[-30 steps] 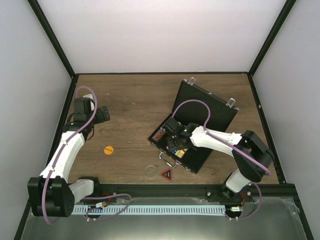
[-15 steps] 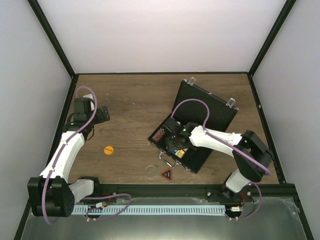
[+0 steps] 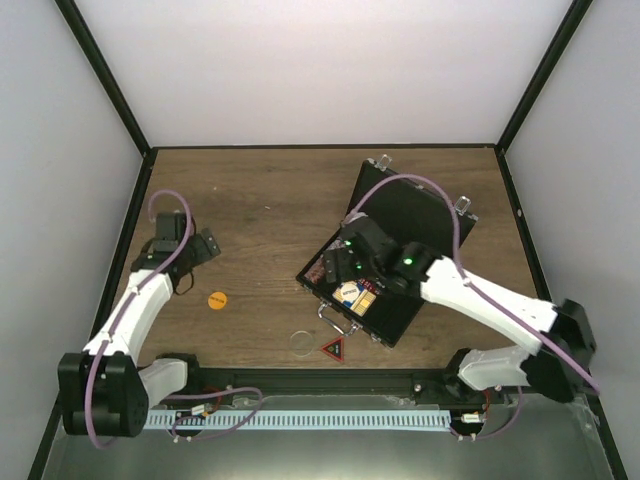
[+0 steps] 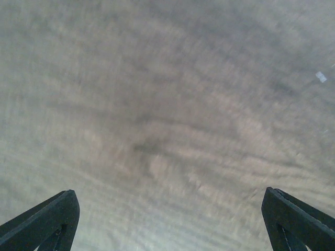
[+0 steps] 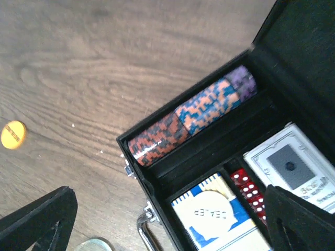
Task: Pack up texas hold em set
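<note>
The black case (image 3: 398, 318) lies open at the right of the table, lid (image 3: 415, 215) tilted back. Inside I see rows of chips (image 5: 208, 107), red dice (image 5: 246, 189), a grey card deck (image 5: 289, 168), and a white dealer button (image 5: 208, 210) resting on a blue deck (image 5: 238, 241). My right gripper (image 5: 167, 222) hovers open over the case's front-left corner, holding nothing. On the table lie an orange chip (image 3: 217, 298), a clear round disc (image 3: 300, 341) and a red-black triangle (image 3: 333, 348). My left gripper (image 3: 205, 246) is open over bare wood, behind the orange chip.
The case's silver handle (image 5: 145, 232) points toward the near edge, with the disc and triangle just beyond it. A black frame rail (image 3: 330, 375) runs along the table's front. A small white speck (image 4: 321, 77) lies on the wood ahead of the left gripper.
The right gripper has opened and risen off the case, leaving the white dealer button on the blue deck; its arm swung out to the right. The left arm shifted slightly toward the orange chip.
</note>
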`<state>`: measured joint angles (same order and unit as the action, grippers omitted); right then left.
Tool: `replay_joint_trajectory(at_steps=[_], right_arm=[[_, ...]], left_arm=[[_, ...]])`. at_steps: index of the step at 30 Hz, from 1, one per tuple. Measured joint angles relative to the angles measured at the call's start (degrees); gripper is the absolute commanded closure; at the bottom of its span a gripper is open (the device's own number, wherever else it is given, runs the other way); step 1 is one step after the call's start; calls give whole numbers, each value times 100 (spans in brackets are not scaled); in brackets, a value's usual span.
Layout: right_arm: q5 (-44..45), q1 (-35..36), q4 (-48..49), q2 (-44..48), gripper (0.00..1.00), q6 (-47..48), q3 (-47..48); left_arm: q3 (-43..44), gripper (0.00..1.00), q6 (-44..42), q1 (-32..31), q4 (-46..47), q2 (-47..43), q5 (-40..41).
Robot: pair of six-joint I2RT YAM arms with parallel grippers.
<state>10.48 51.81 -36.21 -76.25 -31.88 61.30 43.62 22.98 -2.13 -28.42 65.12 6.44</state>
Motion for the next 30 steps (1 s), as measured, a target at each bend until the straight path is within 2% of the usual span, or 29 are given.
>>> replay_joint_trajectory(at_steps=[7, 12, 17, 30], right_arm=[[-181, -697, 492, 1231, 0, 439, -761], [-413, -1086, 691, 1266, 0, 643, -1167], [-654, -1163, 905, 1266, 0, 741, -1375], [-944, -1163, 1244, 1211, 0, 723, -1574]], left_arm=[[-820, 5, 1036, -435, -348, -411, 385], [-1062, 13, 1600, -723, -400, -35, 518], [-1139, 22, 1958, -1019, -494, 284, 610], [-1279, 29, 2492, -1609, -597, 553, 588]])
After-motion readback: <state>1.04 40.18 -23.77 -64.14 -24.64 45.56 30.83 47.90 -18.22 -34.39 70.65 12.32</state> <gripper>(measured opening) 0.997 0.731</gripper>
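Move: The orange BIG BLIND button lies flat on the table, about 10 cm back from the left hand, 5 cm to its right and 13 cm below. From that button, the clear disc on the table is some 21 cm farther right and 11 cm nearer the base, and the row of chips in the case some 27 cm right and 9 cm farther out. From the right hand, the BIG BLIND button is roughly 30 cm left, 4 cm back and 17 cm below. No contact can be made out yet: the left hand sinks about 11 cm and draws back some 9 cm, drifting right, down to the BIG BLIND button, fingertips tilting some 20 degrees nearer straight down. Its wide fingers narrow by about a quarter, one to each side of the button. The empty right hand, wide open, shifts about 5 cm right above the case, rising first, then sinking back. ##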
